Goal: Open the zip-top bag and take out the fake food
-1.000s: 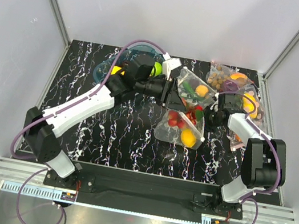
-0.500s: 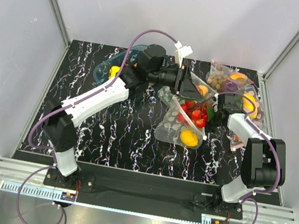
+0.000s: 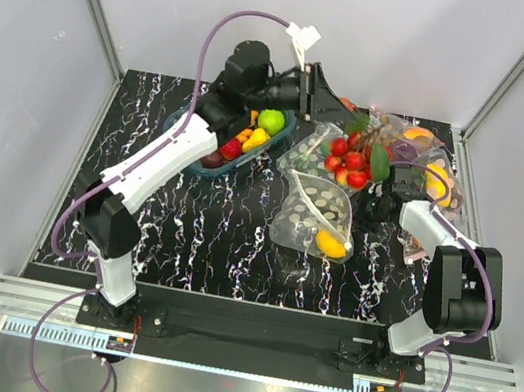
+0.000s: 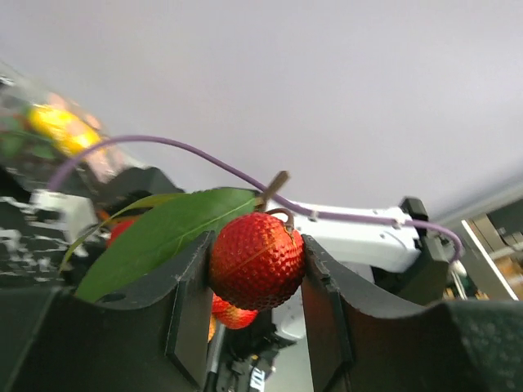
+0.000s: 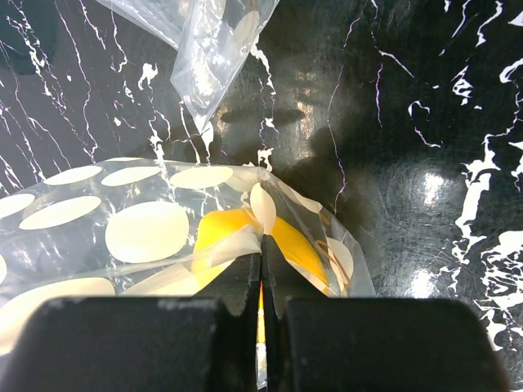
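The zip-top bag lies on the black marbled table, clear with white dots. A yellow piece of fake food sits in its near corner and shows through the plastic in the right wrist view. My right gripper is shut on the bag's edge, low at the table. My left gripper is raised at the back, shut on one red berry. The rest of the red berry cluster hangs below it with green leaves, clear of the bag.
A blue bowl at the back left holds a lime-green apple and red and yellow pieces. Another clear dotted bag lies behind the zip-top bag. Bags of brown balls and fruit fill the back right corner.
My left gripper has risen and swung toward the back, pulling the berry cluster out of the bag. The bag has sagged flatter with only the yellow piece inside. The right gripper stayed put.
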Controlling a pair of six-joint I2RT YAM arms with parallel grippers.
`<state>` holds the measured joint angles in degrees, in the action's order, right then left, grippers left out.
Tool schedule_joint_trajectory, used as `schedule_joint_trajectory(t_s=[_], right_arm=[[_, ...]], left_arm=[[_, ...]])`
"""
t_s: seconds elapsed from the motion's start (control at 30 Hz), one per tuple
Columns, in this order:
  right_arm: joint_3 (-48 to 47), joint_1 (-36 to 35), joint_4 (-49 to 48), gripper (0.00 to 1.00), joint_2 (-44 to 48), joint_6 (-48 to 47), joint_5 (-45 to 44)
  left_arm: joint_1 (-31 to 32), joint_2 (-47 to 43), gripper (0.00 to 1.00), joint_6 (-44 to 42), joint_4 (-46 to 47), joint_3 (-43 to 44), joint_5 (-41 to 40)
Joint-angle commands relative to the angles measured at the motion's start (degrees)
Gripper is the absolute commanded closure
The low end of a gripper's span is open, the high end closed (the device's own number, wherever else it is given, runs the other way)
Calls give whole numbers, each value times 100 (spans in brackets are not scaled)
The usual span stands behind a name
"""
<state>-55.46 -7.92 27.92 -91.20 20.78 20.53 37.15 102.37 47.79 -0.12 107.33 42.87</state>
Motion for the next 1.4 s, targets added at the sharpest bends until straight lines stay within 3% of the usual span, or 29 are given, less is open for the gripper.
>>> schedule_joint_trajectory(t_s=[0.0,0.1,0.23,0.4,0.63,1.3,1.37], right_arm=[[-70,-43,-24,100,208,-21,29],[-122,-43,11,100,286,5,47],[-140,-43,38,100,427,49,65],[-70,-43,55,100,515,76,56],[-149,-43,20,100,366,85,91],[-386,-43,249,100,208,32,-155],[-421,-43,284,100,190,6,-190]], left_arm=[[-522,-393,100,-49,163,192,-305],[-1224,-568,100,-392,-583,-70,-884],[-2149,-587,100,-1085,-1630,-247,-2349],[-2730,-192,100,-1597,-1939,-450,-2801],[-2730,564,100,-2116,-2211,-292,-2987],[-2713,1558,100,-1844,-2176,341,-2670],[-2695,1593,78,-1896,-2282,228,-2714]])
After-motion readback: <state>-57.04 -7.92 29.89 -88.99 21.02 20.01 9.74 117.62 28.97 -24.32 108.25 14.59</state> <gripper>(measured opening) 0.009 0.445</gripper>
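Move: The blue basket, where the strawberry bunch is being taken, lies about 26 cm ahead of the left hand, 25 cm to its left and some 40 cm below. Inside it, the green apple sits about 5 cm farther out and 11 cm to the right of the basket's middle. The green-vegetable bag lies about 24 cm ahead of the left hand, 6 cm right and 43 cm down. From the right hand, the basket is some 25 cm ahead and 32 cm left. The strawberry bunch, already pinched by one berry in the left fingers and held high, is swept about 27 cm left and over 20 cm forward towards the basket, then lowered, some 23 cm down in all, as the wrist swings roughly 50 degrees counter-clockwise and tips the fingers down. The right hand keeps its pinch on the open bag's rim, rising 1.5 cm. ##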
